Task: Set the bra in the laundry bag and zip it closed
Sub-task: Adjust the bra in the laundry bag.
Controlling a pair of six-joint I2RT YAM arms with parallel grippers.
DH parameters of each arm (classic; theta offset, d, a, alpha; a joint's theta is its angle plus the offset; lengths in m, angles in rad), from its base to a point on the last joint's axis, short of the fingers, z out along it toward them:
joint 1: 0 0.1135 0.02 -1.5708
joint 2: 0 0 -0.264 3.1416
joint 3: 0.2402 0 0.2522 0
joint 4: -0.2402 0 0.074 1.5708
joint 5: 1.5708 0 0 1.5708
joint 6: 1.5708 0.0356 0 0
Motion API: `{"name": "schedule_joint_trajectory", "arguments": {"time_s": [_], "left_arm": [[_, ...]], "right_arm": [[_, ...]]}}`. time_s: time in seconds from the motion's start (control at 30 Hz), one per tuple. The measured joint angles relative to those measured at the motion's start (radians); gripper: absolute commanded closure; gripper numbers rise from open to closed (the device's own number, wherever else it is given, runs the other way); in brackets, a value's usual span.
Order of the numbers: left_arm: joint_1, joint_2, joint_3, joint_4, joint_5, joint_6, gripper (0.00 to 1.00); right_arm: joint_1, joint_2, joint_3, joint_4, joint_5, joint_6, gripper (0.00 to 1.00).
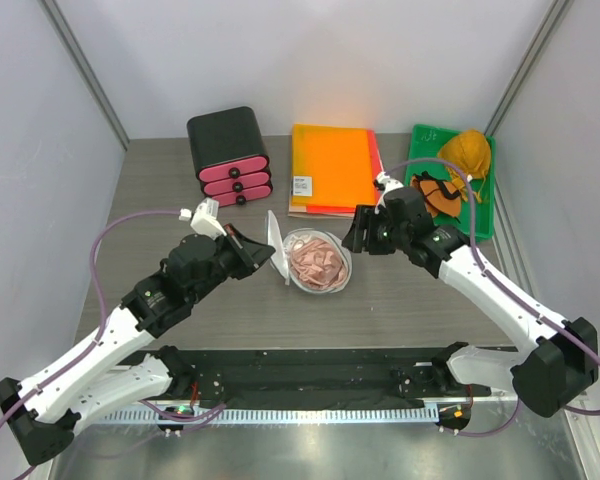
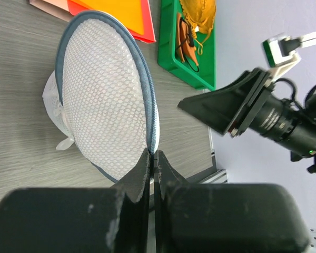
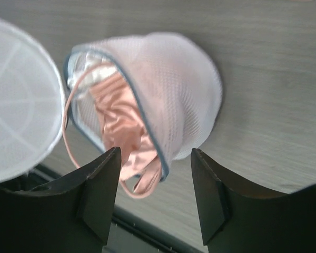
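Observation:
The laundry bag (image 1: 332, 287) lies open mid-table, a white mesh clamshell with a dark zipper rim. Its lower half (image 3: 184, 89) holds the crumpled pink bra (image 1: 316, 260). In the right wrist view the bra (image 3: 121, 121) has a strap looping out over the rim. The lid (image 2: 108, 100) stands upright at the left. My left gripper (image 2: 153, 155) is shut on the lid's zipper rim and shows in the top view (image 1: 263, 250) beside it. My right gripper (image 3: 155, 158) is open and empty just off the lower half's right rim (image 1: 363, 232), apart from the mesh.
A black drawer unit with pink fronts (image 1: 230, 157) stands at the back left. An orange folder (image 1: 332, 168) lies behind the bag. At the back right, a green tray (image 1: 483, 205) holds orange and mustard garments (image 1: 465, 152). A black rail (image 1: 310, 380) runs along the near edge.

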Motion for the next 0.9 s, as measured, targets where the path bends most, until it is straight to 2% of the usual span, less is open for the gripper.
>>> {"name": "schedule_joint_trajectory", "arguments": {"time_s": [0.17, 0.37, 0.4, 0.47, 0.57, 0.6, 0.7, 0.77, 0.8, 0.83, 0.9], "left_arm": [[0.000, 0.002, 0.000, -0.010, 0.000, 0.001, 1.00], [0.000, 0.019, -0.003, -0.018, 0.000, 0.006, 1.00], [0.000, 0.019, -0.004, -0.021, 0.000, 0.007, 1.00], [0.000, 0.019, -0.005, -0.025, 0.000, 0.008, 1.00], [0.000, 0.018, -0.009, -0.032, 0.000, 0.014, 1.00], [0.000, 0.018, -0.010, -0.036, 0.000, 0.015, 1.00], [0.000, 0.016, -0.013, -0.042, 0.000, 0.017, 1.00], [0.000, 0.013, -0.014, -0.044, 0.000, 0.018, 1.00], [0.000, 0.011, -0.014, -0.045, 0.000, 0.018, 1.00], [0.000, 0.011, -0.014, -0.044, 0.001, 0.020, 1.00], [0.000, 0.006, -0.014, -0.044, 0.004, 0.026, 1.00]], "right_arm": [[0.013, 0.001, -0.094, 0.034, -0.127, -0.003, 0.39], [0.013, 0.002, -0.185, 0.060, -0.156, -0.011, 0.52], [0.013, 0.002, -0.192, 0.063, -0.154, -0.015, 0.58], [0.013, 0.002, -0.199, 0.082, -0.152, -0.016, 0.63], [0.013, 0.014, -0.205, 0.123, -0.158, -0.018, 0.66], [0.013, 0.019, -0.209, 0.141, -0.160, -0.017, 0.70], [0.013, 0.028, -0.221, 0.177, -0.163, -0.010, 0.72], [0.013, 0.037, -0.221, 0.192, -0.166, -0.008, 0.82], [0.013, 0.043, -0.221, 0.200, -0.169, -0.007, 0.94], [0.013, 0.050, -0.221, 0.206, -0.173, -0.003, 0.99], [0.013, 0.063, -0.220, 0.204, -0.183, 0.016, 0.99]]}}
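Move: The right hand, open and empty, goes for the right side of the laundry bag's zippered rim, about 3 cm back, 2 cm left and 7 cm below it. The bra in the bag lies some 9 cm left and 13 cm below, about level front to back; the raised mesh lid stands about 17 cm left, 1 cm farther out and 2 cm lower. From the left hand, still pinching the lid's edge, that rim is about 18 cm right, 2 cm ahead and 14 cm below. The right hand sinks about 7 cm to the right side of the bag's rim, first drawing back some 4 cm, then easing forward a little and leftwards, while its fingers tip slightly farther down, turn a little counter-clockwise and close from wide open to pinch the blue zipper edge between their tips. The left hand keeps its pinch on the edge of the raised lid and lowers it about 2 cm. ##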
